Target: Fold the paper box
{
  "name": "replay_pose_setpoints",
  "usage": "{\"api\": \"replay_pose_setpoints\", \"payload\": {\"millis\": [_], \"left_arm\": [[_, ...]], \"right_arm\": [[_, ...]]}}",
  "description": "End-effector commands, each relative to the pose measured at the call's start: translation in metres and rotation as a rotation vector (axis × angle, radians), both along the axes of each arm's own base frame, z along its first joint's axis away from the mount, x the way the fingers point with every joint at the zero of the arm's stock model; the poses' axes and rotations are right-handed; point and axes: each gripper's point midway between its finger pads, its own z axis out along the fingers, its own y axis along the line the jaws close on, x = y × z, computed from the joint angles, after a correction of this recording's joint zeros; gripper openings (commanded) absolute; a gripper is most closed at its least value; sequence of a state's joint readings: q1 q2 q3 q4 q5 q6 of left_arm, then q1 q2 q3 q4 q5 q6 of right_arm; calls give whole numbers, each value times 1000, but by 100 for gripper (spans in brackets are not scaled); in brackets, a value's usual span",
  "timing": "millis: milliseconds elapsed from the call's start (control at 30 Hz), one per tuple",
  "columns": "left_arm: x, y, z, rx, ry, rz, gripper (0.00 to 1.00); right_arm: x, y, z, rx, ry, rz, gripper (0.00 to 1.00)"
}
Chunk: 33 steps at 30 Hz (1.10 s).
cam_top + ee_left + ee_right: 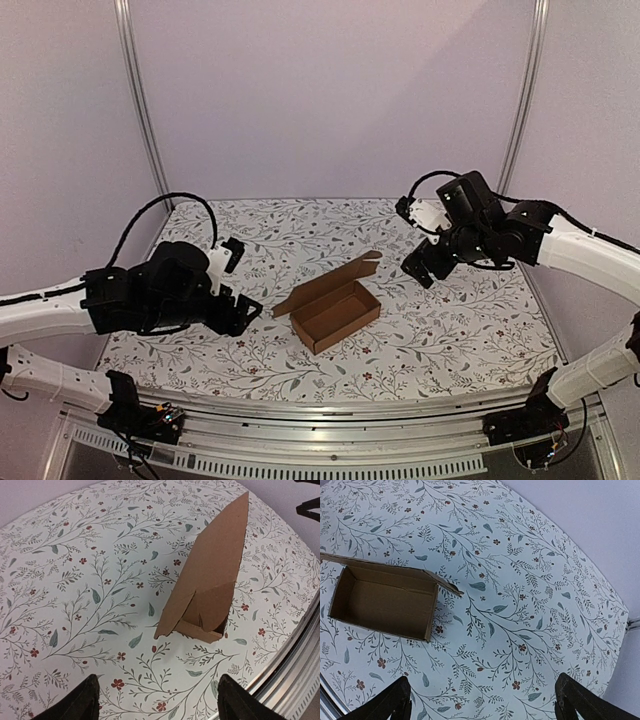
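The paper box (335,310) is a small brown carton in the middle of the flowered table, its body formed and its top open, with the lid flap (330,282) leaning back toward the far side. From the left wrist the paper box (207,580) shows end-on; from the right wrist the paper box (385,600) shows its empty inside. My left gripper (238,312) hovers open just left of it, nothing between its fingertips (80,702). My right gripper (420,268) hangs open above the table to the box's right, apart from it, also empty.
The flowered tablecloth (450,330) covers the whole work surface. A metal rail (330,415) runs along the near edge, with both arm bases at its ends. Lilac walls and two upright frame posts (140,100) close the back.
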<state>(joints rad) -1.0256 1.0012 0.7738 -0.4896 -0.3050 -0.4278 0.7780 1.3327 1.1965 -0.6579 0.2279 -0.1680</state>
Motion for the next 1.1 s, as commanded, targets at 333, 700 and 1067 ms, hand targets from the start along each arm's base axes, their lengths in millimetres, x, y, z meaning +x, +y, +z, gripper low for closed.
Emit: {"api": "replay_pose_setpoints", "payload": {"millis": [333,700,1067], "left_arm": [[18,8,-59,-83,175,165,79],[29,34,-74,-126,215,280,79],[34,51,-74,-153,210,328,79]], "right_arm": [[48,-2,-108,440,327,-365,98],[68,27,-172,474,466,-388,28],[54,54,-205,537,590,-369,0]]}}
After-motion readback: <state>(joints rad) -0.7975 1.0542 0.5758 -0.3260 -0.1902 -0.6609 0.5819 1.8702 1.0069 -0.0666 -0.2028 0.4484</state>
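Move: The open lid stands with its middle about 6 cm ahead of the right hand, 14 cm to its left and 18 cm below. The lid's right-hand flap is roughly 10 cm ahead, 7 cm left and 17 cm down; the box tray is level with the hand, about 14 cm left and 20 cm below. From the left hand the lid is some 15 cm ahead, 12 cm right and 14 cm below. Right hand drops about 20 cm, also forward, towards the box's right, fingers shutting empty; left sinks 7 cm, open. ##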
